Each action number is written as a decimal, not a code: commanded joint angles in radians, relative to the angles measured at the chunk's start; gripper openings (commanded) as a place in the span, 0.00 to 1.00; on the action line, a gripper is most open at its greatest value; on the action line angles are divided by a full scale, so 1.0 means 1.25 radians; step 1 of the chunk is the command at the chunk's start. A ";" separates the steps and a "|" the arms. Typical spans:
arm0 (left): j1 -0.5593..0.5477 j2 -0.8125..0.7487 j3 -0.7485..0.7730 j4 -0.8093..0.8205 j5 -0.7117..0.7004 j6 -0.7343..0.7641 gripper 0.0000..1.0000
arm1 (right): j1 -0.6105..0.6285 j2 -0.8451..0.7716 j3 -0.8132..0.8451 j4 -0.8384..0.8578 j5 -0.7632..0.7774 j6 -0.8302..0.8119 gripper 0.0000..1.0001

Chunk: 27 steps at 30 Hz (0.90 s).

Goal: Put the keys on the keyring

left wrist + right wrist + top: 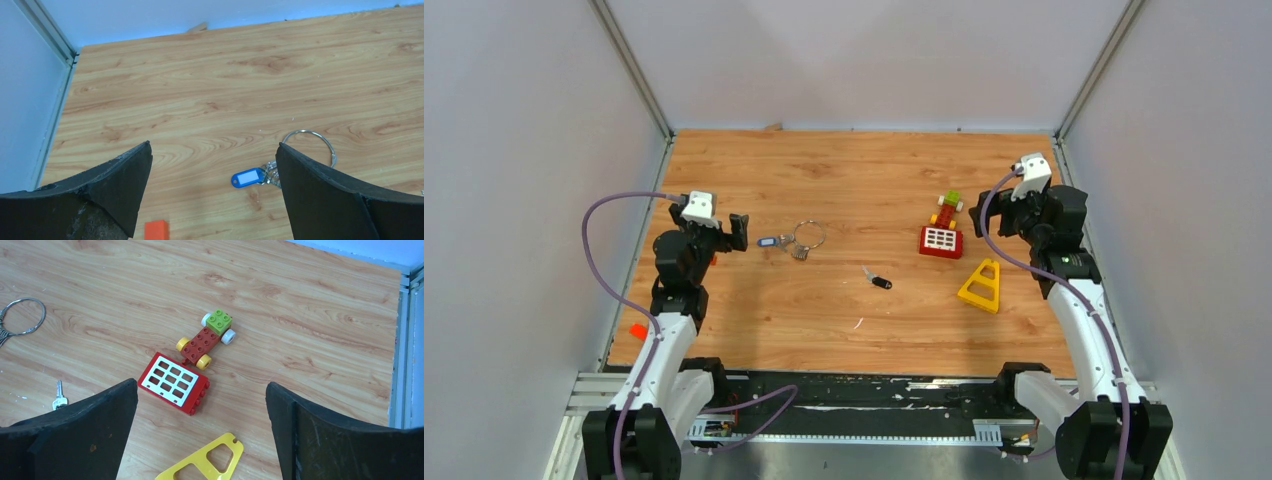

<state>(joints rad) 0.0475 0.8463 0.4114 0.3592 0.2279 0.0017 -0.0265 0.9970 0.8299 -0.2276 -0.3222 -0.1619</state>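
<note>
The keyring [809, 236] lies left of the table's middle, a thin silver wire ring with a blue tag [767, 241] and small keys bunched at its left. The left wrist view shows the ring [312, 142] and tag [248, 177] by my right finger. The black-headed key [879, 281] lies alone near the centre. In the right wrist view only its silver blade [59, 399] shows beside my finger. My left gripper [724, 238] [214, 146] hovers open just left of the tag. My right gripper [1016, 220] [201, 385] hangs open above the toys, holding nothing.
A red window block [941, 241] [173, 383], a small toy car [947, 208] [207, 337] and a yellow triangular frame [981, 286] [205, 462] sit on the right. An orange block [156, 230] lies under my left gripper. Grey walls close three sides.
</note>
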 commanded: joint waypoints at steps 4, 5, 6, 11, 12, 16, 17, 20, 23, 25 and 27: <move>-0.002 -0.009 0.022 -0.010 -0.013 -0.002 1.00 | 0.003 -0.030 -0.004 0.002 -0.012 -0.012 1.00; -0.002 -0.010 0.024 -0.015 -0.014 -0.003 1.00 | 0.004 -0.030 -0.003 -0.001 -0.009 -0.013 1.00; -0.002 -0.011 0.027 -0.023 -0.018 -0.003 1.00 | 0.004 -0.029 -0.001 -0.003 -0.008 -0.014 1.00; -0.002 -0.023 0.076 -0.137 -0.041 0.069 1.00 | 0.003 -0.041 0.026 -0.042 -0.029 -0.037 1.00; -0.002 -0.024 0.091 -0.172 -0.028 0.098 1.00 | 0.003 -0.045 0.031 -0.056 -0.047 -0.045 1.00; -0.004 -0.006 0.149 -0.309 0.120 0.216 1.00 | 0.040 -0.046 0.061 -0.135 -0.151 -0.105 1.00; -0.012 0.010 0.167 -0.359 0.151 0.248 1.00 | 0.072 -0.044 0.067 -0.154 -0.140 -0.125 1.00; -0.102 0.060 0.221 -0.503 0.128 0.390 1.00 | 0.225 -0.023 0.078 -0.184 -0.057 -0.212 1.00; -0.201 0.108 0.240 -0.560 0.047 0.463 1.00 | 0.318 0.012 0.069 -0.189 -0.059 -0.252 1.00; -0.239 0.145 0.250 -0.554 0.040 0.469 1.00 | 0.350 0.031 0.057 -0.178 -0.100 -0.250 1.00; -0.260 0.193 0.270 -0.547 0.060 0.465 1.00 | 0.374 0.039 0.034 -0.160 -0.137 -0.252 1.00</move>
<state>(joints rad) -0.2337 1.0111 0.6956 -0.2459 0.3077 0.4877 0.3973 1.0229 0.8898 -0.4324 -0.4244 -0.4168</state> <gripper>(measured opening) 1.000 0.998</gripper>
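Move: The loose key with the black fob lies about 22 cm left of the right hand, 6 cm back and 20 cm below; the red panel is about 8 cm left and 3 ahead, the yellow triangle 8 cm back and 2 right. From the left hand, the keyring is some 16 cm right, 6 ahead and 20 below; its blue tag is about 6 cm right and 4 ahead, an orange block 7 cm left, level with the hand. Right arm swings 14 cm left and back towards key; left arm 8 cm right, down towards keyring; both open. ##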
